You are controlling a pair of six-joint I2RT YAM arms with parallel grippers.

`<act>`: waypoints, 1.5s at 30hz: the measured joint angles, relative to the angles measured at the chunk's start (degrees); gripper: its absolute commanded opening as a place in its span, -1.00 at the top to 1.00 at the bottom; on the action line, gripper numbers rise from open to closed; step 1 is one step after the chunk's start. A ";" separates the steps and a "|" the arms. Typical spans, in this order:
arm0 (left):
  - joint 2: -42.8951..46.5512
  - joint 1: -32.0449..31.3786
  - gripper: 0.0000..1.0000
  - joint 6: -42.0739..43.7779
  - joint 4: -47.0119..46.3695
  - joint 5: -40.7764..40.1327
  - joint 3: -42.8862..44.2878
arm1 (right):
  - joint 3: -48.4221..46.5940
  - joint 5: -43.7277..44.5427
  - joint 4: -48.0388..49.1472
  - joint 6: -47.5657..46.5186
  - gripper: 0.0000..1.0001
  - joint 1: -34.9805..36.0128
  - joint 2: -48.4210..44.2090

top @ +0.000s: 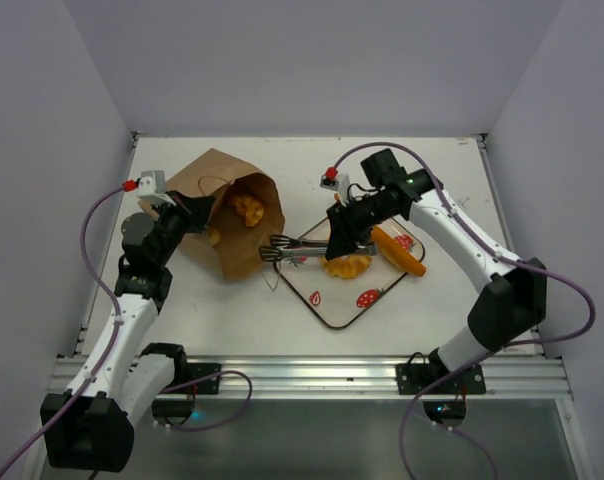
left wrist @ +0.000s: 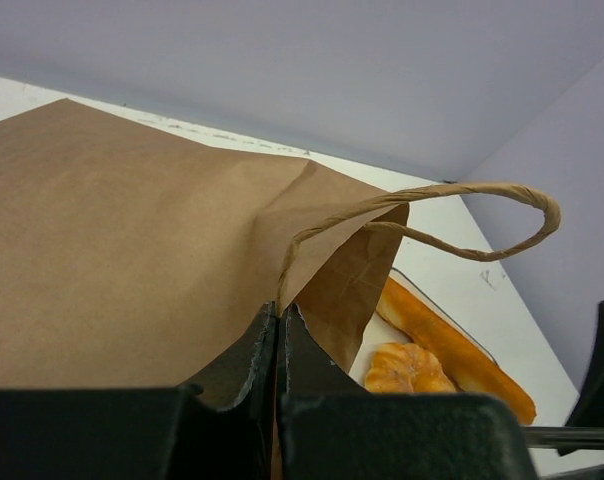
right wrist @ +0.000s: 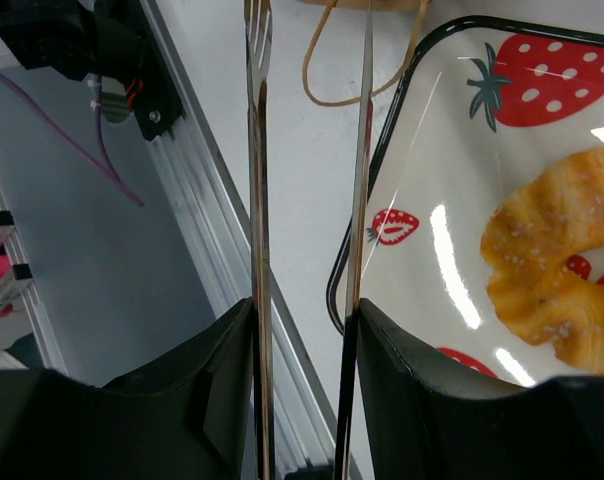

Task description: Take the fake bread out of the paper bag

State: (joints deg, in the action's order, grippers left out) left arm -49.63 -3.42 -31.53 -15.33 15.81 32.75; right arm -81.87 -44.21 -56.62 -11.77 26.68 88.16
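The brown paper bag (top: 207,175) lies on its side at the back left, its mouth facing right. Two golden bread pieces show inside the mouth. My left gripper (top: 187,215) is shut on the bag's rim (left wrist: 132,250), and a twisted handle (left wrist: 482,190) loops up beside it. My right gripper (top: 337,232) holds metal tongs (top: 302,243), whose tips sit apart just outside the bag mouth with nothing between them. A long baguette (top: 400,250) and a round braided piece (top: 347,265) lie on the strawberry tray (top: 332,295).
The tray (right wrist: 422,200) sits right of the bag, under my right gripper (right wrist: 304,310). A loose bag handle (right wrist: 327,80) lies on the table between bag and tray. The table's metal front rail (top: 302,375) runs along the near edge. White walls close in the back and sides.
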 measured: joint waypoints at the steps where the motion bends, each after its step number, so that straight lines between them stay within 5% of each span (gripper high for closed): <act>1: -0.07 0.00 1.00 -0.94 -0.17 0.00 0.00 | -1.03 0.35 0.63 1.16 0.09 0.90 1.81; 19: -3.63 0.02 1.00 -20.46 -12.85 -4.17 -5.16 | -9.27 13.51 11.58 20.41 0.09 4.81 13.57; 45: -13.46 0.02 1.00 -24.26 -23.63 -7.87 -5.22 | -20.24 18.69 17.18 29.40 0.09 1.86 26.21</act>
State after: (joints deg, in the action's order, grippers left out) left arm -63.09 -3.40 -55.79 -38.96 7.94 27.53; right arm -102.10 -25.52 -39.44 17.63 28.53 114.37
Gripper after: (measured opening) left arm 0.014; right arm 0.461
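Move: The bread still deep in the paper bag lies roughly 17 cm ahead of the right hand, 21 cm to its left and 13 cm lower; a small round bread sits about 8 cm ahead, 30 cm left. On the tray, the ring bread is some 6 cm ahead and 3 cm right, the long bread about 7 cm ahead and 15 cm right, both 18 cm down. From the left hand the bagged bread is about 7 cm ahead, 6 cm right and 18 cm below. Still gripping the half-open tongs, the right hand sweeps some 5 cm left as it starts forward, then carries on forward to about 16 cm in all while sinking about 5 cm and turning clockwise nearly 30 degrees, so the tong tips enter the bag's mouth towards the bread. Meanwhile the left hand keeps its pinch on the bag's rim by the handle, rolls about 25 degrees with its right side rising, and eases some 4 cm forward. ##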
